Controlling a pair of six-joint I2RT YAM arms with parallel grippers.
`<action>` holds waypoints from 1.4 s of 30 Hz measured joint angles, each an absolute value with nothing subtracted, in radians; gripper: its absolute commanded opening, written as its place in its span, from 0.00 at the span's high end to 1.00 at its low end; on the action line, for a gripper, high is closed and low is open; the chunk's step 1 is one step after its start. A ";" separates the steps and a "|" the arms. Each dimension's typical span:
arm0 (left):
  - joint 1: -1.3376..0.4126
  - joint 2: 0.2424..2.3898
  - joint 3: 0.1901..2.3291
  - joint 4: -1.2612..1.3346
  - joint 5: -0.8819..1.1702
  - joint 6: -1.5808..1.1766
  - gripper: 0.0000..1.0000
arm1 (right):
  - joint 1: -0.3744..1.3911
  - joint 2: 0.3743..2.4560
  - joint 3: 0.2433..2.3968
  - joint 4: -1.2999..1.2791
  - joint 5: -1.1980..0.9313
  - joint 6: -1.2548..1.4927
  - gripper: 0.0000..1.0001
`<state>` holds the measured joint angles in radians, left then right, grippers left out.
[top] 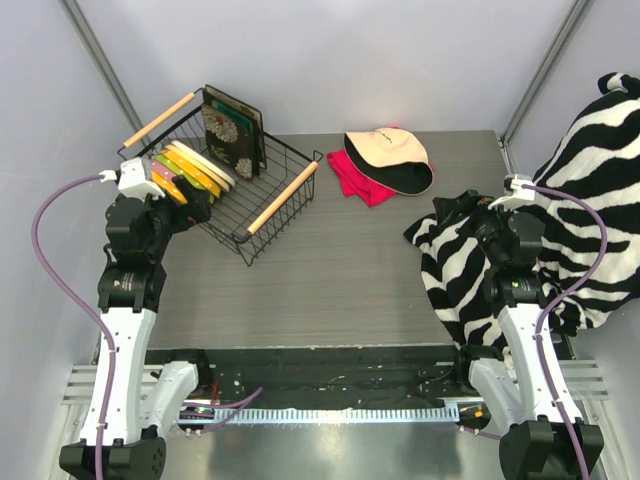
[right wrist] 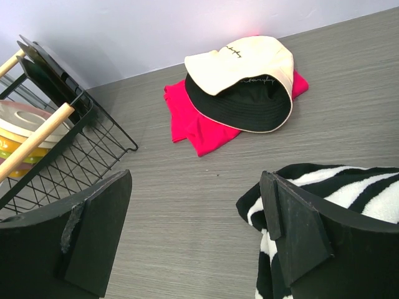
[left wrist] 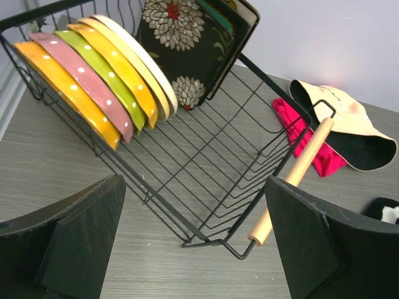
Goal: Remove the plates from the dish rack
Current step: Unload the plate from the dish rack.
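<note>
The black wire dish rack (top: pixel 262 212) with two wooden rod handles stands at the far left of the table. Several round scalloped dotted plates (top: pixel 193 171) stand on edge in its left end: orange (left wrist: pixel 65 87), pink (left wrist: pixel 87 80), green (left wrist: pixel 107 76), orange-yellow and cream. A square dark flowered plate (left wrist: pixel 187 43) leans at the back. My left gripper (top: pixel 188 207) hovers open just before the rack's near corner (left wrist: pixel 206 240), holding nothing. On the right, my right gripper (top: pixel 455 213) is open and empty above striped cloth.
A cream-and-black cap (top: pixel 392 158) lies on a red cloth (top: pixel 362 183) at the back middle. A zebra-striped cloth (top: pixel 590 190) is heaped along the right side, reaching under the right arm. Grey walls close in the left, right and back.
</note>
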<state>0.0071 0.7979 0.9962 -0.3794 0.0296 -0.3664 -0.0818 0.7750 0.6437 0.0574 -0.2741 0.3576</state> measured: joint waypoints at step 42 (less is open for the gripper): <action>-0.173 1.343 1.458 -0.439 -0.273 -0.394 0.00 | -0.082 0.771 0.641 0.043 -0.252 0.345 0.09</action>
<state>-0.1730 1.3434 1.4582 -0.4393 -0.2733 -0.3943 -0.0818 0.7712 0.6411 0.0425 -0.2523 0.3447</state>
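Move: The black floral plates standing at the back of the dish rack lie about 25 cm ahead of the left gripper, 2 cm to its right and some 14 cm lower. The row of coloured plates leans about 20 cm ahead of that gripper, 10 cm to its left and roughly 20 cm below; the rack's right wooden handle is 11 cm ahead and 12 cm to its right, also about 20 cm down. From the right gripper the black plates are roughly 24 cm ahead, 46 cm left and 9 cm lower. Let the left gripper ease a centimetre or two to its left, then send it forward over the dish rack by about 12 cm, towards the black floral plates. Early in that reach swing it some 5 cm to the right and lift it a couple of centimetres, then drift slightly left as the fingers tip about 8 degrees downward. Keep them wide open. ##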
